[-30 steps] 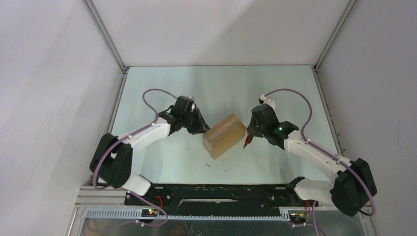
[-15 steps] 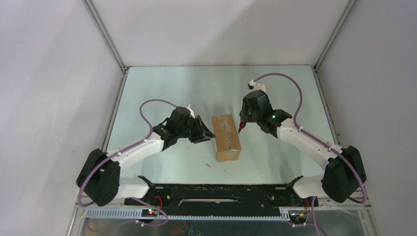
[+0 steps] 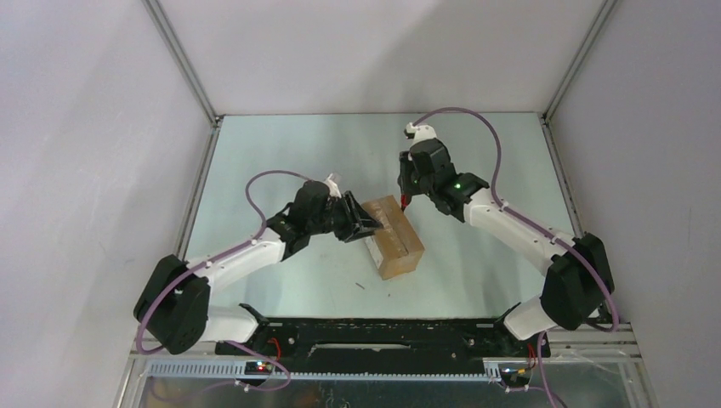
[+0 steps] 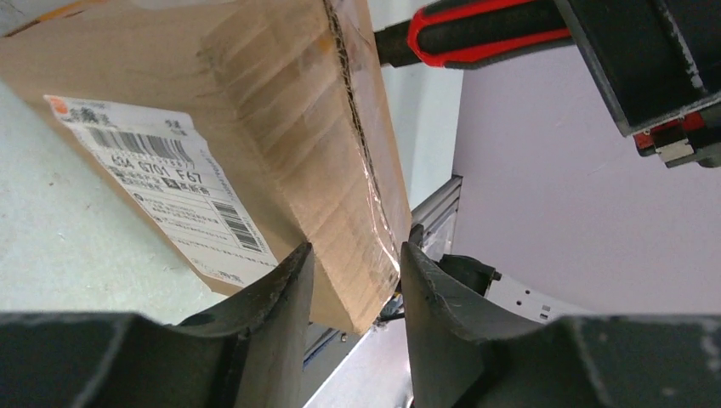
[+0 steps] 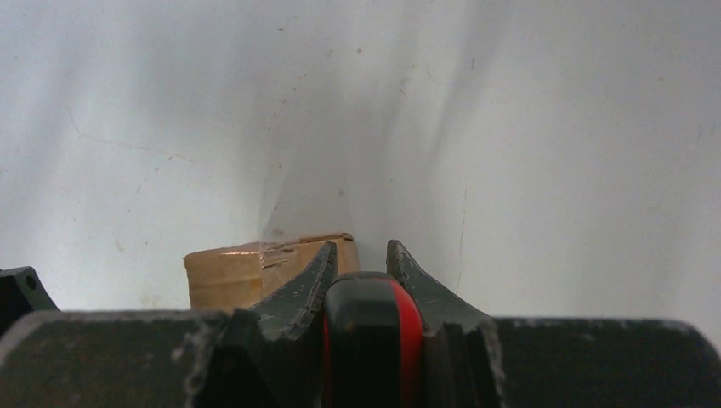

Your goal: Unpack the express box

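The express box (image 3: 394,240) is a brown carton lying on the pale table, with a white shipping label (image 4: 161,187) on one side and a taped seam along its top. My left gripper (image 3: 363,224) is at the box's left side. In the left wrist view the left gripper (image 4: 355,248) is open and straddles a corner of the express box (image 4: 281,110), with a slight gap at the right finger. My right gripper (image 3: 405,189) hovers over the box's far end, shut on a red-handled knife (image 3: 402,202) pointing down. The knife (image 5: 374,323) fills the right gripper (image 5: 361,246), with the express box (image 5: 225,272) behind it.
White enclosure walls with aluminium corner posts (image 3: 183,64) close in the table on three sides. The black base rail (image 3: 374,336) runs along the near edge. A small dark speck (image 3: 360,286) lies in front of the box. The right arm's knife handle (image 4: 485,30) shows above the box.
The box has turned from nearly lengthwise to diagonal. My left jaws have widened around its corner. The right arm has swung left and further back, bringing the knife over the box's far end.
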Controlling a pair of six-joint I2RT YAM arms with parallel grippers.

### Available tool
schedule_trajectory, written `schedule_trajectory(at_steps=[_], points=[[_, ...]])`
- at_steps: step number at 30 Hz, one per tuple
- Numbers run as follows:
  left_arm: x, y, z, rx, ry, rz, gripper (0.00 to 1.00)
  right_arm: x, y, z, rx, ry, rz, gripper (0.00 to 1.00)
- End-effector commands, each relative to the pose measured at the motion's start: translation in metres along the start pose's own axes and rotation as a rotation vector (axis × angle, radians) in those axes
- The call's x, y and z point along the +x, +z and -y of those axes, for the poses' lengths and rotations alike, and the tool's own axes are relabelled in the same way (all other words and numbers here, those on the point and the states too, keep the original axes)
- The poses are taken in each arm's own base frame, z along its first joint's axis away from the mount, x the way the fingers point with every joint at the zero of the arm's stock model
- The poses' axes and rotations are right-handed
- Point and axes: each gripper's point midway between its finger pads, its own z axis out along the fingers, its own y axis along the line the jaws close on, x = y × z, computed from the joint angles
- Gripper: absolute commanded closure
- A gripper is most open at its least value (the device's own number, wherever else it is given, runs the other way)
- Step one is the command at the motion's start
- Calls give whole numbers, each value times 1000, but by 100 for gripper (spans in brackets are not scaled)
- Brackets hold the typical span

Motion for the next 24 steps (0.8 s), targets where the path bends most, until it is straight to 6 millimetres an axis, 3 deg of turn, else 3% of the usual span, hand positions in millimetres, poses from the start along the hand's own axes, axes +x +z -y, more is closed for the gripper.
schedule_trajectory(at_steps=[1,5,8,13,17,24], points=[[-8,-18,24,33,16,68,52,-35,-2,-34,-93,-30,92,100],[-38,-47,-22,-195,25,225,36,-51,-15,-28,-57,-57,138,100],[-57,-55,-36,-276,46,250,30,-64,-32,-29,-53,-57,182,100],[-83,-47,-36,-317,82,274,16,-81,-60,-44,-36,-79,283,100],[-94,-36,-25,-284,97,270,1,-85,-62,-62,-45,-92,331,100],[-85,-20,-35,-273,54,216,4,-80,-52,-90,-38,-121,377,100]])
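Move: The left hand's half-open fingers are over the upper left edge of the express box, whose middle is about 6 cm to their right, 2 cm back and 8 cm down. The red knife stands roughly 8 cm ahead of that hand and 8 cm to its right, at about its height. From the right hand, which already holds the knife, the box's middle lies some 14 cm back, 5 cm left and 12 cm down. Still gripping the knife, the right hand rises about 8 cm and shifts left 5 or 6 cm, drawing back a little, so the blade comes in above the box's far end; the fingers tip upward some 15 degrees. The left hand sweeps left, then also forward, away from the box, opening fully while it rolls and swings counter-clockwise. ##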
